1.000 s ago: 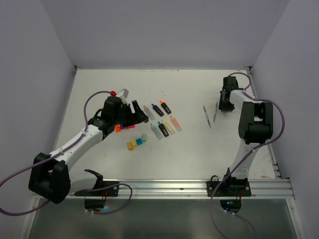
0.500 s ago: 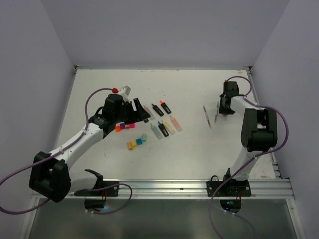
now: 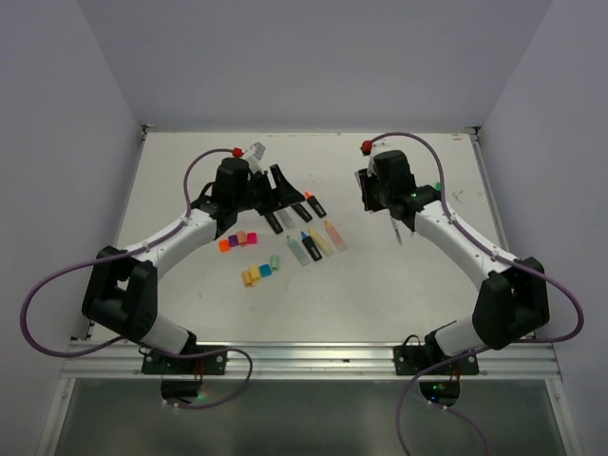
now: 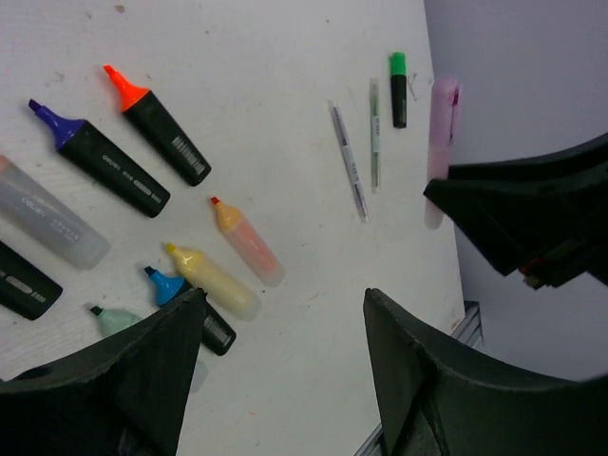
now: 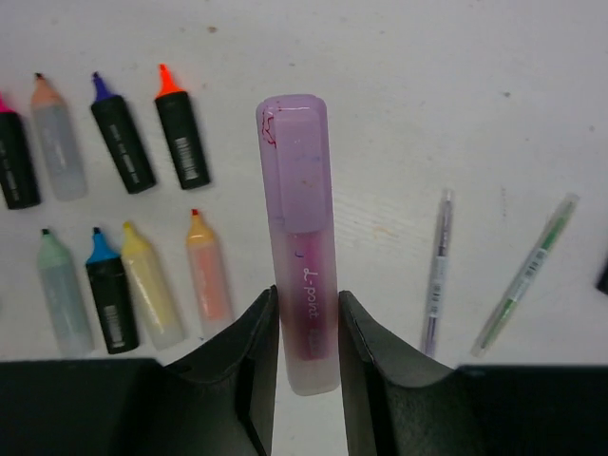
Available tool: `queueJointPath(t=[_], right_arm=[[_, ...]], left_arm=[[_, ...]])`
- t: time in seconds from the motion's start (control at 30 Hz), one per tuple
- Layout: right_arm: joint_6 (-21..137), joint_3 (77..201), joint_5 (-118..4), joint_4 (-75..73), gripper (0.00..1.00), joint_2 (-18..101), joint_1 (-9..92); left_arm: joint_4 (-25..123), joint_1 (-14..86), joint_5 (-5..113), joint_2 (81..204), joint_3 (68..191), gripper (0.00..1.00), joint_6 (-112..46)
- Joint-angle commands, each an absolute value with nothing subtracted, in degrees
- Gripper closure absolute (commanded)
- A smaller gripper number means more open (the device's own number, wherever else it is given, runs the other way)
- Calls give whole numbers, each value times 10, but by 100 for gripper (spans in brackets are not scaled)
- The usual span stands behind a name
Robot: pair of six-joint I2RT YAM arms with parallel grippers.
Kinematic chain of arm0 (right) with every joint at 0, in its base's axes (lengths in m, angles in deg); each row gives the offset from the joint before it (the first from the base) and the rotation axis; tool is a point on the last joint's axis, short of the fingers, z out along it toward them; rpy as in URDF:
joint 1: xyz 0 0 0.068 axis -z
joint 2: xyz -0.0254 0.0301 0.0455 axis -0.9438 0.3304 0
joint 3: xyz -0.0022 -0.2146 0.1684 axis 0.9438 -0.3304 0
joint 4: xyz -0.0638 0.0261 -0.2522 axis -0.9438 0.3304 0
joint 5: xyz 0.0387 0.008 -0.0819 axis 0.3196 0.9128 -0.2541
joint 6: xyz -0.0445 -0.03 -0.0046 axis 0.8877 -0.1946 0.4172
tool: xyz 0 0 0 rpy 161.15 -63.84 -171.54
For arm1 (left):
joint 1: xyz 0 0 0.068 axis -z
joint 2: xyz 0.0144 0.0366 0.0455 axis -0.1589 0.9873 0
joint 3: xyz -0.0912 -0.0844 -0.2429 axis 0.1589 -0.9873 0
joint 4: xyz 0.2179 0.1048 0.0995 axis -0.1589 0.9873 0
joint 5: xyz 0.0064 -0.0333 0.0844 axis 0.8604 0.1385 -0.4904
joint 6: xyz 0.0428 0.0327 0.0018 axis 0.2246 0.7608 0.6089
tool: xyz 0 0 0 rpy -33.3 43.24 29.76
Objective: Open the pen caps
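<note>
My right gripper [image 5: 306, 313] is shut on the lower body of a pastel purple highlighter [image 5: 306, 285] and holds it above the table. Its lilac cap [image 5: 294, 161] sits on the far end. My left gripper [image 4: 283, 299] stands open and empty, its jaws wide apart, facing that highlighter [image 4: 442, 142] from the left. In the top view the two grippers [image 3: 285, 188] [image 3: 365, 193] hang near each other over the table's far middle. Loose pen caps lie in two clusters: pink, orange and purple [image 3: 237, 240], and yellow, blue and green [image 3: 257, 273].
Several uncapped highlighters [image 3: 306, 228] [image 5: 114, 247] lie in two rows below and between the grippers. Two thin pens [image 5: 437, 271] [image 5: 527, 275] lie to the right, and a green-topped black pen [image 4: 398, 87] lies beyond them. White walls enclose the table [image 3: 361, 285].
My right arm has swung from the far right edge to the middle, carrying the purple highlighter. My left gripper has moved up and right toward it, its jaws slightly narrower.
</note>
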State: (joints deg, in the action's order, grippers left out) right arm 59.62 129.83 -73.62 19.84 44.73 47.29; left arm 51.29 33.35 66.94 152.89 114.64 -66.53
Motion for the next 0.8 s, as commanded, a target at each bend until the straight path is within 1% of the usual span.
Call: queueJointPath(t=[0.0,0.13,0.4,0.77], right_arm=[[600,1295,-681,214,100,413,448],[595,1292,-647,215,100,405,418],[578,1283,-646,193,100,416,359],[549,1297,-624,164,100,432,334]], left_arm=[[433,341,706,1545,1186,30,-710],[433,345,693,1575,1210,29,-718],[420,369,667,1599,1236,29,-737],[403,393,653,1604,1222,31,-751]])
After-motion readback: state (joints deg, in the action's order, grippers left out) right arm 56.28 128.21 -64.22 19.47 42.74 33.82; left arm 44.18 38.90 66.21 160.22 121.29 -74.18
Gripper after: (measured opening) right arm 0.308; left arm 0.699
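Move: The purple-capped pen, held cap up and forward in the right fingers, is about 20 cm to the right of the left hand and 5 cm farther out, near its height. The left gripper's open fingers, where the pen is taken, lie some 20 cm left of the right hand and 3 cm back. From the right hand, the salmon marker is 7 cm left and 5 cm back, the orange-tipped marker 14 cm left and 5 cm ahead, both 15 cm below. Keeping its grip on the pen's body, the right hand carries it level to the left, about 11 cm, and back some 6 cm towards the left gripper, turning roughly 20 degrees counter-clockwise. The left hand comes to meet the cap, about 6 cm right, rising a couple of centimetres early on, and easing forward then slightly back, its fingers staying open. ##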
